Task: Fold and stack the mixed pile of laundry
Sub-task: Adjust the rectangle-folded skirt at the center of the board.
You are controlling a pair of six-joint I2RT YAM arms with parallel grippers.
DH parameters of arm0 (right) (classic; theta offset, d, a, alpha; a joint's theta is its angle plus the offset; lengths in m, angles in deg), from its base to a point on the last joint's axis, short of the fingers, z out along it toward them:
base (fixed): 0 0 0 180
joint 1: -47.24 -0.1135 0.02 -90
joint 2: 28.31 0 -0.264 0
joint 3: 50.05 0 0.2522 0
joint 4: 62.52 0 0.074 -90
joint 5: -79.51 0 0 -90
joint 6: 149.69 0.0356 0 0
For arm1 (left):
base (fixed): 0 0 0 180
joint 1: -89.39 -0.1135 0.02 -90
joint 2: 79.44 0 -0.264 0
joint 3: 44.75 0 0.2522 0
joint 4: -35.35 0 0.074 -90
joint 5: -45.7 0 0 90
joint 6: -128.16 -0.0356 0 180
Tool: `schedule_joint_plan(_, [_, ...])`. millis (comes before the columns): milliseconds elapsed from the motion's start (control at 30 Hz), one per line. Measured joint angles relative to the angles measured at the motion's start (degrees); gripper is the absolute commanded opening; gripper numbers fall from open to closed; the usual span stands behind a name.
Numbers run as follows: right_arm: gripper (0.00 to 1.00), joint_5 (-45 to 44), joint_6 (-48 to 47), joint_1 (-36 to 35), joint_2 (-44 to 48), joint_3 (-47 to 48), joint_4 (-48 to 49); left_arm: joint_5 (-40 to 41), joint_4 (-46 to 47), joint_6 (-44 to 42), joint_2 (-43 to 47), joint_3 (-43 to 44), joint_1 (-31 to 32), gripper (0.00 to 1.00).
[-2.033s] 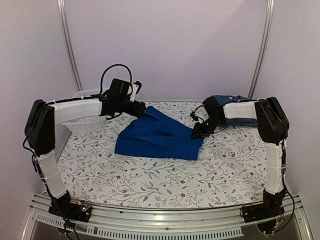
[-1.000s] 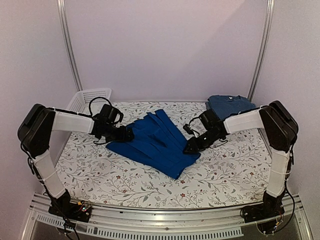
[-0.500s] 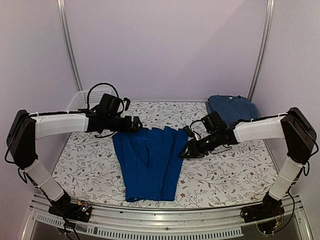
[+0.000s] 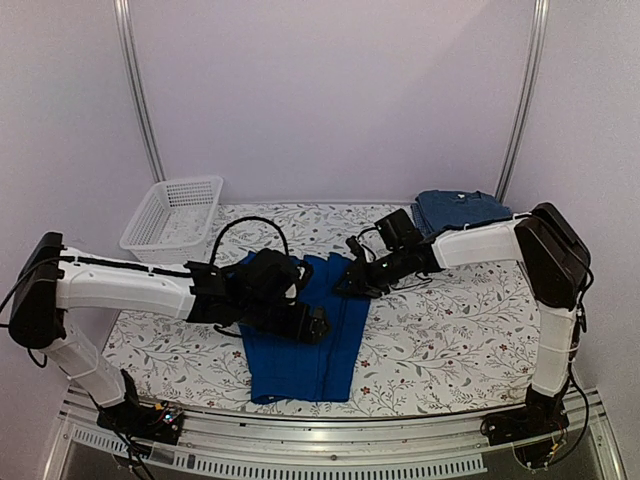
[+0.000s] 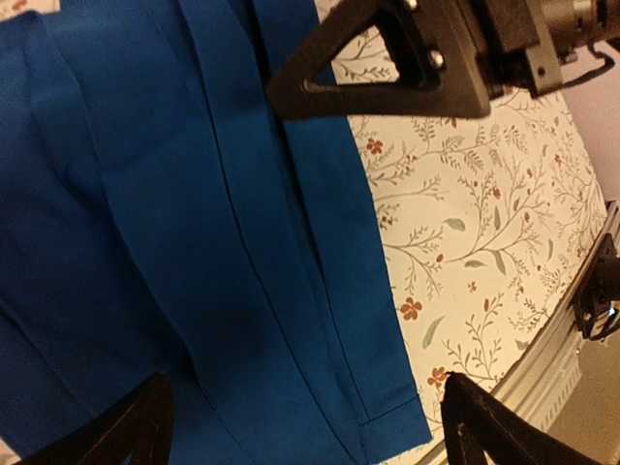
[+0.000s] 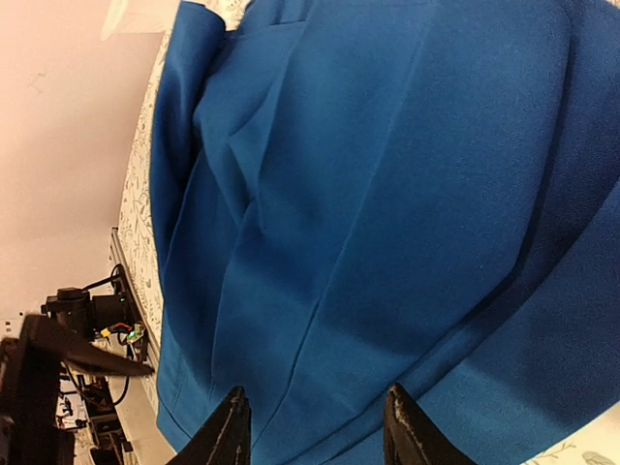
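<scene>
The bright royal-blue garment [image 4: 300,350] lies spread lengthwise on the floral table, reaching almost to the front edge. My left gripper [image 4: 312,325] hovers over its middle, open wide with nothing in it. In the left wrist view the garment [image 5: 194,242] fills the frame between my left gripper's [image 5: 310,436] spread fingers, with its hemmed corner low in the frame. My right gripper [image 4: 352,282] is at the garment's far right edge. In the right wrist view my right gripper [image 6: 315,436] stands open just above the cloth [image 6: 387,194]. A folded stack of dark blue garments [image 4: 455,208] sits at the back right.
A white mesh basket [image 4: 175,215] stands at the back left corner. The metal rail [image 4: 320,440] runs along the near table edge. The right gripper's black body [image 5: 407,58] shows at the top of the left wrist view. The two grippers are close together over the garment.
My left gripper has let go of the garment's far left corner and moved nearer, over its middle. My right gripper shifted left and slightly nearer. The garment stays flat.
</scene>
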Motion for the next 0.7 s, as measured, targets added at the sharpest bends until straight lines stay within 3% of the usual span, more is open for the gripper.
schedule_joint_plan(367, [0.49, -3.3, 1.9, 0.0, -7.8, 4.5, -2.3, -1.8, -1.9, 8.1, -9.5, -2.1, 7.7, 0.65])
schedule_joint_plan(467, [0.49, -3.9, 2.0, 0.0, -8.5, 6.1, -2.5, -1.9, -1.6, 8.5, -11.0, -1.4, 7.6, 0.52])
schedule_joint_plan(600, [0.44, -4.1, 2.0, 0.0, -9.2, 6.6, -2.5, -1.9, -1.0, 8.5, -12.3, -0.4, 7.6, 0.28])
schedule_joint_plan(700, [0.40, -3.9, 2.0, 0.0, -10.1, 6.9, -2.4, -2.4, -0.3, 7.7, -12.7, -0.3, 7.6, 0.21])
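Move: The skirt lies under both hands. From the left hand, the middle of its near half is about 6 cm back, 1 cm right and 9 cm below. From the right hand, the fold in its far right part is some 2 cm ahead, level sideways and 5 cm below. The empty basket is roughly 27 cm ahead and 36 cm left of the left hand; the folded stack is about 21 cm ahead and 30 cm right of the right hand. The left fingertips come down onto the near half of the skirt and close from wide to about a quarter open, gathering cloth between them; the hand sinks about 9 cm while drawing back 6, its fingers tipping steeper, then nearly stops as they close. The right hand, its fingers staying half open, lowers some 5 cm and eases slightly forward until its tips press into the far right fold. ##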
